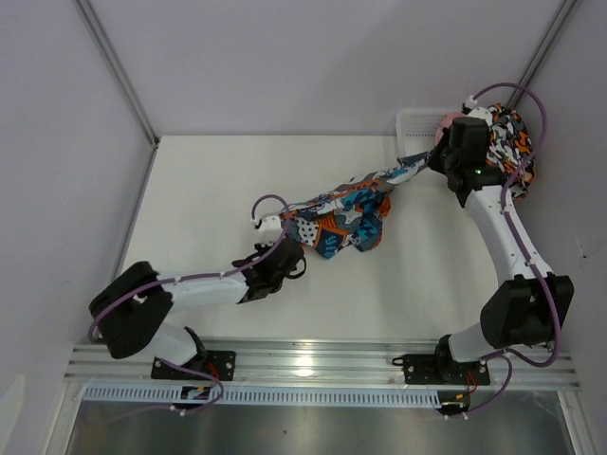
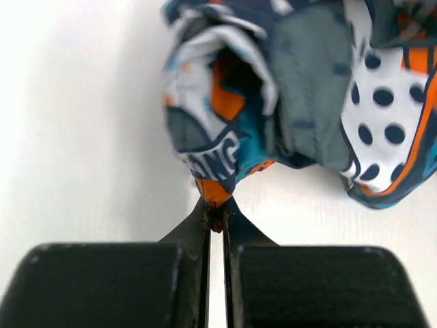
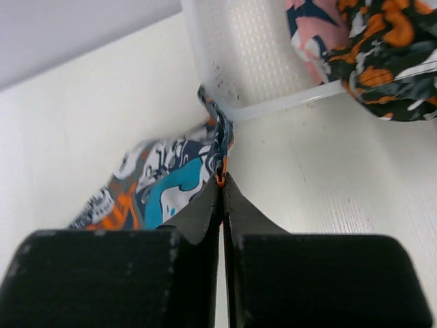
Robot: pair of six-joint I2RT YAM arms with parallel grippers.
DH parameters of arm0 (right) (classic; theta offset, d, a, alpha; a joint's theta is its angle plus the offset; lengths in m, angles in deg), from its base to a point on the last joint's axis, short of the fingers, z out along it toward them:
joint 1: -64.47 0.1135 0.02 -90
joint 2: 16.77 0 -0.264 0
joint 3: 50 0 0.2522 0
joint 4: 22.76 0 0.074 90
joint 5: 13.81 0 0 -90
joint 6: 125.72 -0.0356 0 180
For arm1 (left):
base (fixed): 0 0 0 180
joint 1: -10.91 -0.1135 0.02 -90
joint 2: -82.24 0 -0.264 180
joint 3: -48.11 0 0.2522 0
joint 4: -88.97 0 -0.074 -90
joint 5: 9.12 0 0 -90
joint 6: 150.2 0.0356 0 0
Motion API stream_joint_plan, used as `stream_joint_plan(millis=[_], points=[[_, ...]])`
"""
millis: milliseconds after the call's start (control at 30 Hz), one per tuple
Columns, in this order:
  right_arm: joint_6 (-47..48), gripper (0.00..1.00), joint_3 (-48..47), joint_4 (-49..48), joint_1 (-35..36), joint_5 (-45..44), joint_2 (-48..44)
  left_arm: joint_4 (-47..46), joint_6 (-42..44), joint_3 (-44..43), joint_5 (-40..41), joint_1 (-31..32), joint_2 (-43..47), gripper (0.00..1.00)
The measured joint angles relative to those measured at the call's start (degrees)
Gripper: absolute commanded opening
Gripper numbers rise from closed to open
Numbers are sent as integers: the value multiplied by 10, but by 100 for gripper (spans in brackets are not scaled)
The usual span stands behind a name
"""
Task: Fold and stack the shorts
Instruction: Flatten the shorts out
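Observation:
Teal-blue, orange and white shorts (image 1: pixel 346 213) lie bunched mid-table, with one strip stretched up toward the back right. My left gripper (image 1: pixel 285 239) is shut on an orange corner of these shorts (image 2: pixel 216 195) at their near-left end. My right gripper (image 1: pixel 438 157) is shut on the thin stretched edge (image 3: pixel 220 154) beside the basket's corner. The blotched orange, black and white shorts (image 1: pixel 512 142) hang over the basket's right side, also seen in the right wrist view (image 3: pixel 382 55).
A white mesh basket (image 1: pixel 417 123) stands at the back right corner; its wall (image 3: pixel 252 55) fills the top of the right wrist view. Grey walls enclose the table. The arm bases sit on the metal rail (image 1: pixel 313 365) at the near edge.

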Motion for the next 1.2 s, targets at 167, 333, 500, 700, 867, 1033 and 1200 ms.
stream_joint_plan(millis=[167,333,500,700,867,1033,1200], points=[[-60,0,-42,21,-44,44,0,117,105,-36,28,0,111,0],[-106,0,-100,27,-44,81,-1,212,196,-78,58,13,221,0],[-139,0,-113,31,-45,106,-38,291,262,-153,85,37,306,0],[-170,0,-113,46,-46,122,-141,353,303,-242,77,56,390,0],[-191,0,-109,57,-46,128,-255,425,324,-309,62,61,425,0],[-211,0,-105,65,-47,145,-344,492,342,-347,61,62,454,0],[-235,0,-85,74,-47,167,-403,503,369,-346,49,62,508,0]])
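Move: Pinched in both grippers, the shorts hang from the raised right hand down to the low left one. Their bunched middle lies about 15 cm right of the left hand, 6 cm ahead and slightly below. From the right hand it is roughly 21 cm left, 6 cm back and 27 cm down. The white basket is some 16 cm ahead of the right hand and 9 cm right, 23 cm below; the camouflage cloth is about 13 cm ahead and 20 cm right, 17 cm lower. Hoisting the shorts by both held ends: the left hand climbs about 33 cm while drawing some 15 cm left and 10 cm back. The right rises roughly 27 cm, then also pulls back about 24 cm, away from the basket. Both keep their pinch and tip their fingertips upward, the right more strongly, also rolling its left side up. ##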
